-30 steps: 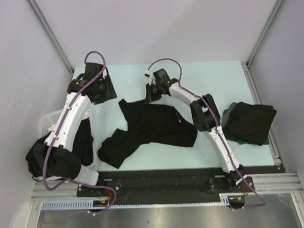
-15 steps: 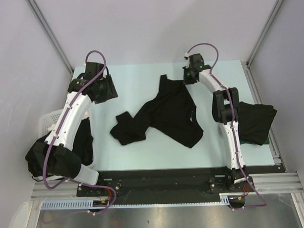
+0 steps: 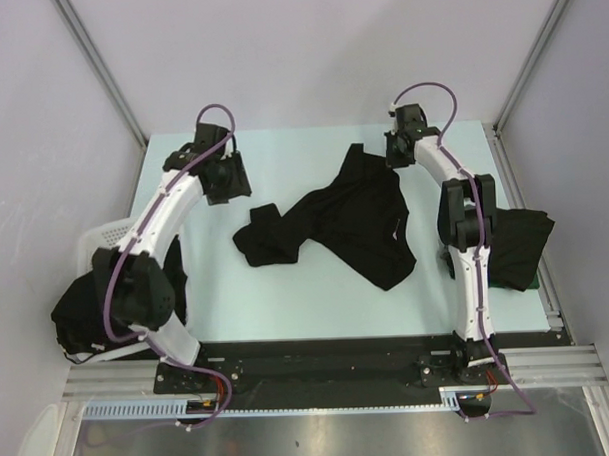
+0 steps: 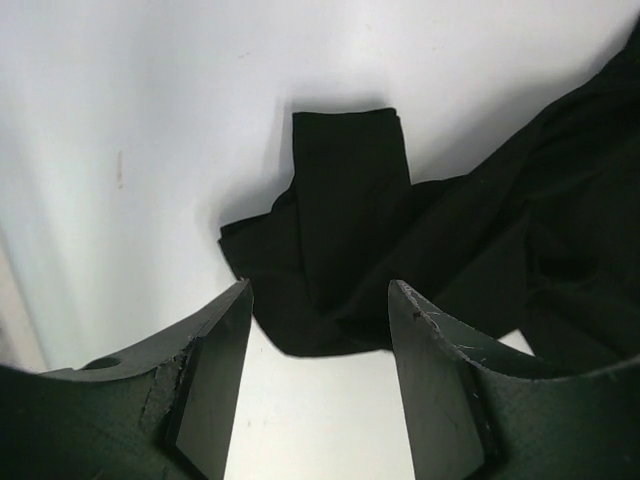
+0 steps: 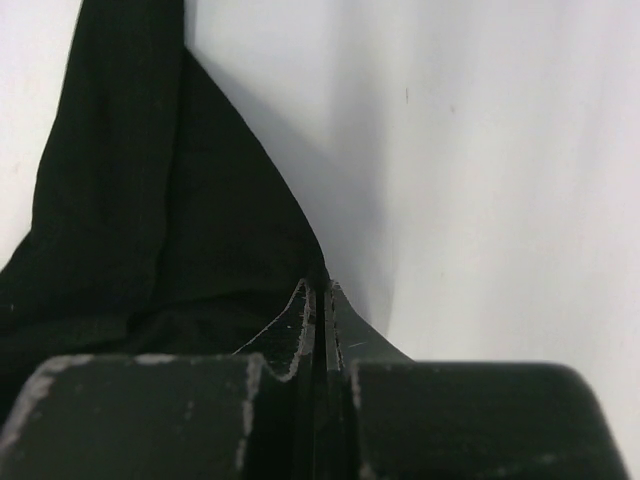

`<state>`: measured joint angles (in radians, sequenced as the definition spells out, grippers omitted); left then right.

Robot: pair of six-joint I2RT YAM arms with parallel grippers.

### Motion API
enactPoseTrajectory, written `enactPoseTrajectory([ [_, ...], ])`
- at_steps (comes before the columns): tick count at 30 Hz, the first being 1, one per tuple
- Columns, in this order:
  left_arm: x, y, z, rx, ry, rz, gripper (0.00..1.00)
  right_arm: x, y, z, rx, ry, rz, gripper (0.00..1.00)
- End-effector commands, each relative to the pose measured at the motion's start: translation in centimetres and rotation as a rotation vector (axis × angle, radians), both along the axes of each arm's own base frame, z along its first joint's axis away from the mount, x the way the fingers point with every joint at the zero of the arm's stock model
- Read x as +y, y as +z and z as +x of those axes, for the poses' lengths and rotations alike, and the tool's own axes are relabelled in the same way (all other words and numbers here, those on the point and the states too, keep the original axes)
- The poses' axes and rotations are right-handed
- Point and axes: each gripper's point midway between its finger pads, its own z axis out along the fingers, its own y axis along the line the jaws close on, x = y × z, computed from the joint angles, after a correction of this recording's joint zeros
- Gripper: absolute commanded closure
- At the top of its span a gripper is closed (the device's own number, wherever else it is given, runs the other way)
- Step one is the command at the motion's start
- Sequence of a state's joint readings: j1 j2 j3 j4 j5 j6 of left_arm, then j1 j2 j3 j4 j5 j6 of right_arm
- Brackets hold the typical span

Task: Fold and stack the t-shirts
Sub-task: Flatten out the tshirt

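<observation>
One black t-shirt (image 3: 349, 216) lies crumpled and stretched across the middle of the table. My right gripper (image 3: 392, 163) is at its far right corner, shut on the cloth edge; in the right wrist view the jaws (image 5: 325, 292) pinch a thin fold, with the t-shirt (image 5: 140, 220) trailing off to the left. My left gripper (image 3: 238, 188) hovers open just beyond the t-shirt's bunched left end (image 3: 268, 239). In the left wrist view the open gripper (image 4: 320, 300) has nothing between its fingers, and a sleeve of the t-shirt (image 4: 350, 210) lies ahead of them.
A folded black t-shirt (image 3: 510, 243) rests on something green at the table's right edge. A white slotted basket (image 3: 93, 245) stands at the left, with more black cloth (image 3: 83, 318) heaped in it and over its side.
My right gripper has dragged the t-shirt from the table's middle toward the far right. My left arm has swung right, closer to the shirt's left end, still open.
</observation>
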<state>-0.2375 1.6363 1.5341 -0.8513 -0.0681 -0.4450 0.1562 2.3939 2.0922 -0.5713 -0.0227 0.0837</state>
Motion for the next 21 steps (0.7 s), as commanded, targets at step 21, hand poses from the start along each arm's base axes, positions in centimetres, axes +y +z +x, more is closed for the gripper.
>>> enactPoseTrajectory([
  [21,-3.3,-8.0,9.1,0.04,0.004,0.055,0.4,-3.8,6.0,-2.0,-0.061,-0.038,0.05,1.0],
])
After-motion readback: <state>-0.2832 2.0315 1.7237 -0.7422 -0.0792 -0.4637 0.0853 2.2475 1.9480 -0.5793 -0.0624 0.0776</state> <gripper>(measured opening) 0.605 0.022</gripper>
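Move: The t-shirt's left flap, the squarish end sticking outward, lies about 8 cm ahead of the open left hand, 5 cm to its right and some 17 cm below. The crumpled left end is roughly 2 cm back and 6 cm right of that hand. The right hand already pinches the far right corner. From it, the right flap lies about 6 cm ahead and 8 cm left, the shirt body 13 cm back and 9 cm left, both some 5 cm lower. The shirt's left flap is what the open left hand closes in on, dropping nearly 10 cm while reaching forward about 7 cm and drifting right, then easing up slightly, fingers tipped a little steeper and still apart. The far right corner stays pinched in the shut right hand, which draws it back a little, then to the right and up. ##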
